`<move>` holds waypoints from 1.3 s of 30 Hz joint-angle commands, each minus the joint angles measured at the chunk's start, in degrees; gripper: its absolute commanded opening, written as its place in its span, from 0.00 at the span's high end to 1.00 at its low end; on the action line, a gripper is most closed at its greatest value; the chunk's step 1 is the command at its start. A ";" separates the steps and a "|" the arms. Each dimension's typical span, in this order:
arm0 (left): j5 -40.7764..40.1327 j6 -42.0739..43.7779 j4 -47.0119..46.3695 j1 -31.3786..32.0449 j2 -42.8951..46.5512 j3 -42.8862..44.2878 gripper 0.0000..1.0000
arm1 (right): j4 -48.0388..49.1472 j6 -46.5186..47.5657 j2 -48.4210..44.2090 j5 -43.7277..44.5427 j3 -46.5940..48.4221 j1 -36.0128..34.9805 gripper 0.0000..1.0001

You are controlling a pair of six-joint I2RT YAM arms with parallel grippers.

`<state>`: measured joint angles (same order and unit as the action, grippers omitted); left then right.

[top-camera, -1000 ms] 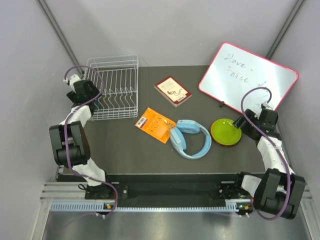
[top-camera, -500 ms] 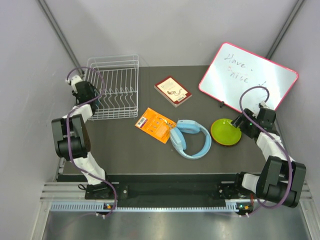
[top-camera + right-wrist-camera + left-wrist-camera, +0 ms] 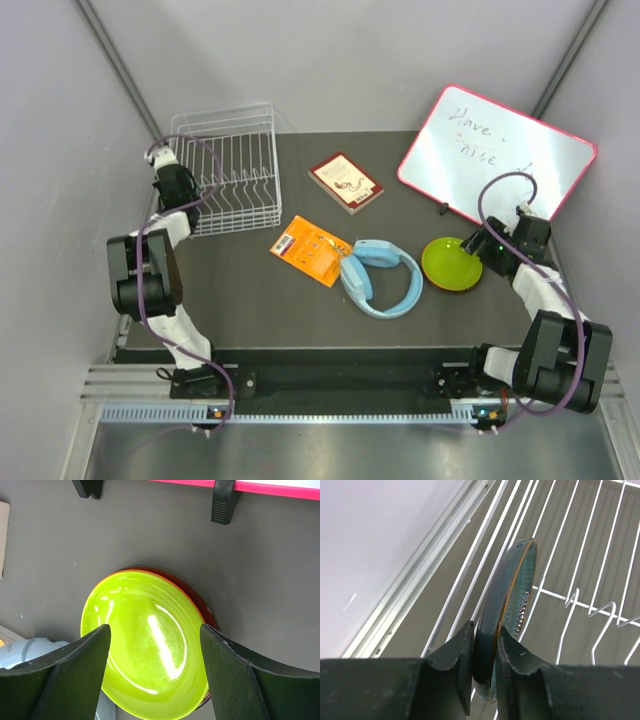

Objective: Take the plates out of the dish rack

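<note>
The white wire dish rack [image 3: 235, 165] stands at the back left of the table. In the left wrist view, a teal plate [image 3: 512, 585] with a brown rim stands on edge among the rack's wires [image 3: 554, 596]. My left gripper [image 3: 485, 630] is shut on this plate's rim, at the rack's left side [image 3: 183, 197]. On the right, a lime-green plate [image 3: 450, 262] lies on a red plate [image 3: 200, 605]. My right gripper [image 3: 155, 645] hangs open above the green plate [image 3: 145, 650], one finger to each side, touching nothing.
A pink-framed whiteboard [image 3: 497, 150] leans at the back right, close behind the right arm. A book [image 3: 345, 182], an orange packet [image 3: 311, 248] and blue headphones [image 3: 383, 276] lie mid-table, the headphones right beside the green plate. Grey walls close in on both sides.
My left gripper has closed on the teal plate's rim and shifted slightly right. The rack's outline has shifted a little with it. The right arm has barely moved.
</note>
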<state>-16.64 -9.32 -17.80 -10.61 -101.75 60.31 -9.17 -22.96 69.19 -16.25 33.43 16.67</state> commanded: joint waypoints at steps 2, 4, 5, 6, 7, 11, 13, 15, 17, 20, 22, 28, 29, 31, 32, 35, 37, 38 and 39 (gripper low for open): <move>-3.92 1.67 -7.50 2.26 1.64 -2.30 1.00 | 1.08 0.99 -1.34 -0.36 1.64 -0.05 0.28; -5.85 3.42 -9.00 2.96 2.96 -3.45 1.00 | 0.56 1.25 -1.69 -0.36 1.73 -0.05 0.27; -6.55 4.22 -9.53 4.01 3.49 -3.62 1.00 | 0.38 1.34 -1.86 -0.01 1.73 -0.05 0.27; -7.43 4.83 -9.62 4.54 3.93 -3.89 1.00 | 0.03 1.43 -2.30 0.08 1.81 -0.05 0.26; -9.18 6.14 -9.62 5.77 4.89 -3.98 1.00 | -0.15 1.51 -2.56 0.17 1.81 -0.05 0.26; -14.55 10.19 -10.41 9.11 8.76 -5.81 1.00 | -1.20 1.52 -4.06 0.43 1.90 -0.05 0.24; -17.00 12.04 -11.20 10.43 11.91 -6.70 1.00 | -2.07 1.60 -5.29 0.43 1.90 -0.05 0.22; -18.42 12.48 -11.03 12.35 14.29 -7.75 1.00 | -2.78 1.95 -6.86 0.61 1.81 -0.05 0.17; -19.82 12.84 -10.68 13.07 17.90 -8.63 1.00 | -3.92 2.22 -8.18 0.95 1.73 -0.05 0.13; -20.71 11.87 -7.87 13.16 22.20 -8.81 1.00 | -5.50 2.39 -11.35 1.39 1.64 -0.05 0.05; -20.54 10.82 -5.94 13.25 25.62 -8.98 1.00 | -6.56 2.48 -13.55 1.31 1.99 -0.05 0.02; -11.15 1.62 5.56 13.25 33.62 -6.97 1.00 | -9.29 1.61 -19.35 -2.90 2.34 -0.14 0.01; -7.65 0.11 9.76 13.25 34.42 -6.01 1.00 | -9.38 1.34 -20.05 -4.82 2.25 -0.23 0.01; 3.56 -5.76 12.78 13.25 36.53 -5.56 1.00 | -8.59 0.12 -22.51 -7.55 1.47 -0.67 0.01; 7.64 -7.80 15.05 13.25 37.24 -5.73 1.00 | -8.06 -0.33 -23.30 -10.53 1.29 -0.84 0.01; 20.75 -16.67 15.08 13.51 40.40 -9.31 1.00 | -5.52 -2.17 -26.20 -17.03 -0.20 -2.25 0.00; 26.72 -22.72 11.31 14.47 42.25 -12.40 1.00 | -3.85 -3.40 -28.31 -18.46 -0.91 -4.61 0.00; 30.58 -24.50 9.82 15.09 42.60 -14.94 1.00 | -2.79 -3.93 -28.84 -18.99 -1.08 -5.58 0.00; 31.49 -25.82 8.76 15.96 43.13 -16.01 1.00 | -1.83 -4.63 -29.72 -19.08 -1.35 -6.64 0.00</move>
<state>-2.50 -22.02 -3.14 3.16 -62.39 48.69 -16.93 -24.53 42.54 -28.82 33.08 13.74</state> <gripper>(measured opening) 0.227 0.993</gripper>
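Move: The left hand already pinches the dark plate's edge; the green plate on the stack lies about 71 cm to its right, 17 cm back and 12 below. The headphones lie 53 cm right and 20 back, the orange envelope 36 right and 13 back. From the right hand, the dark plate is about 76 cm left and 22 ahead; the green plate is about 2 ahead, 4 left and 8 below. Left hand carries the dark plate some 15 cm right and up, also back; the opening right hand rises. ##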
